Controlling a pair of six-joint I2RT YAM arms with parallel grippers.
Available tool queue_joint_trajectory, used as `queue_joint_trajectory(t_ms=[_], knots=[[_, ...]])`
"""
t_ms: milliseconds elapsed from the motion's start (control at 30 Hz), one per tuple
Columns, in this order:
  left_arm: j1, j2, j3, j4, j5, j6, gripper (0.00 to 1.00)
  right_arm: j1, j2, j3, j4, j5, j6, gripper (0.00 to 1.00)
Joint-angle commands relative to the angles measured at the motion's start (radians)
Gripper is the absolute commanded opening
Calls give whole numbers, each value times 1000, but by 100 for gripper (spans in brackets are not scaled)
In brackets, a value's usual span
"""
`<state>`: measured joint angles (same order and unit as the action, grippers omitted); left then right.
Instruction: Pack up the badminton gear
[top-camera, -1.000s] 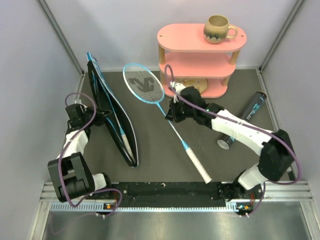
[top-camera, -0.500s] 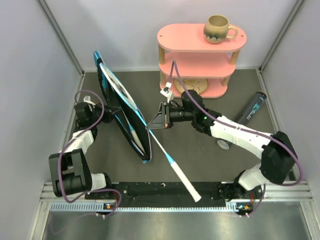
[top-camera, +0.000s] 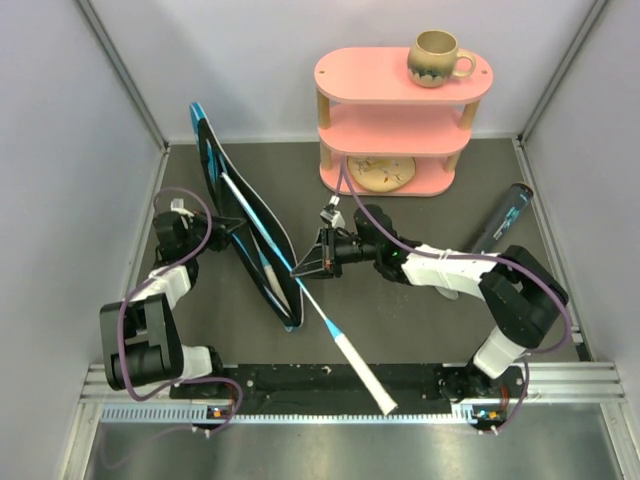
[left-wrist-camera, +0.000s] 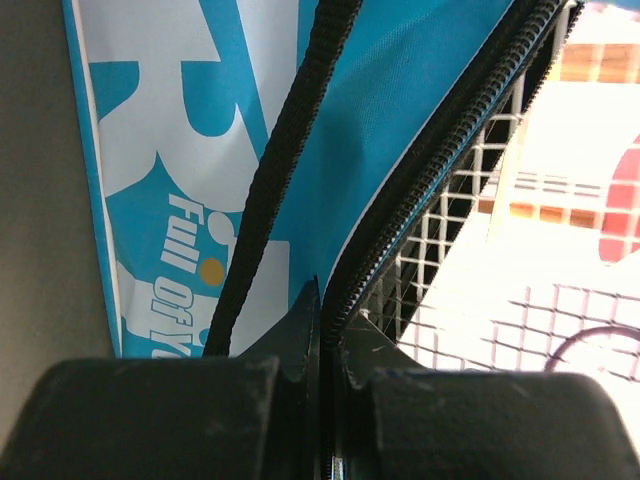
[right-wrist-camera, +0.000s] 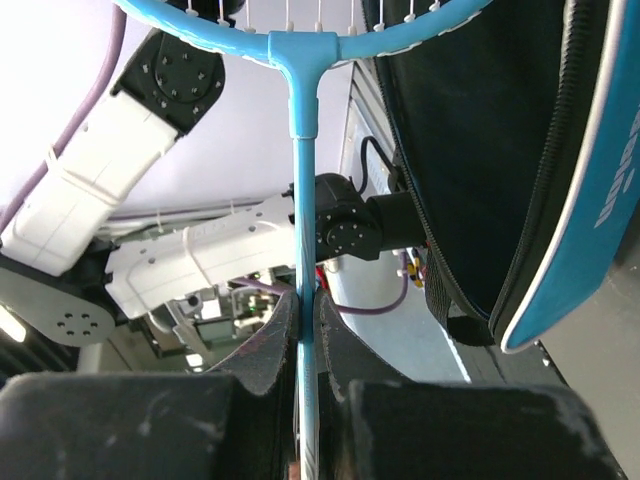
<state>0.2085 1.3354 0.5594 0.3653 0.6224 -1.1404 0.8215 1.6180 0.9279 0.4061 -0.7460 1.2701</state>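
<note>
The blue racket-shaped cover (top-camera: 262, 262) stands on edge at the left, its zip open. My left gripper (top-camera: 213, 232) is shut on its zipper edge (left-wrist-camera: 345, 290), and a racket's strings (left-wrist-camera: 470, 250) show inside the opening. My right gripper (top-camera: 306, 267) is shut on the light-blue shaft (right-wrist-camera: 303, 200) of a second racket, close against the cover (right-wrist-camera: 480, 140). That racket's head is hidden at the cover in the top view, and its white handle (top-camera: 362, 375) points to the near edge. The black tube (top-camera: 503, 220) lies at the right, partly behind my right arm.
The pink three-tier shelf (top-camera: 404, 78) stands at the back with a beige mug (top-camera: 437, 56) on top and a round tan thing (top-camera: 381, 172) on its bottom tier. Grey walls close in the left, right and back sides.
My right gripper carried the racket left from the floor's middle to the cover's opening, and the handle swung toward the near edge. The left gripper held the cover up and shifted it slightly right.
</note>
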Motion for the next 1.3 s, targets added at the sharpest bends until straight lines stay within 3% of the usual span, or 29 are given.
queue_joint_trajectory(t_ms=[0,233,433,867,1267], knots=[[-6,-41,-15,90,53,-15,0,-4,39,-20,204,28,159,0],[-9,-93,-61,67,65,-1,0,-5,138,66,258,71,244,0],[-12,-139,-84,15,71,28,0,-18,239,196,209,120,221,0],[-26,-234,-62,-164,85,122,0,-28,514,653,-30,276,-58,0],[-38,-260,-78,-181,100,120,0,-24,611,758,-27,489,-307,0]])
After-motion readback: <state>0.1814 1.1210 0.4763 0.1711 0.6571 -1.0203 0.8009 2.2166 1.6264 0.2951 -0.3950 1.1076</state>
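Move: The bag's open mouth, with the racket head already dipping in at its far end, has its middle about 12 cm ahead of the right hand, 12 cm to its left and 8 cm lower. The first racket's handle, inside the bag, lies roughly 1 cm ahead, 8 cm left and 10 cm below. The pink shelf is some 26 cm ahead and 22 cm right, 12 cm lower. From the left hand, holding the rim, the mouth's middle is level fore-and-aft, 3 cm right and 3 cm lower. The second racket, still pinched by the shaft near its throat, is fed into the bag: the right hand carries it forward some 18 cm and left about 10, sinking 5 cm overall. Its head first dips about 10 degrees, then its handle end tips down while swinging left in a clockwise turn. The left hand keeps its pinch on the rim and draws the bag back about 5 cm and slightly right. ##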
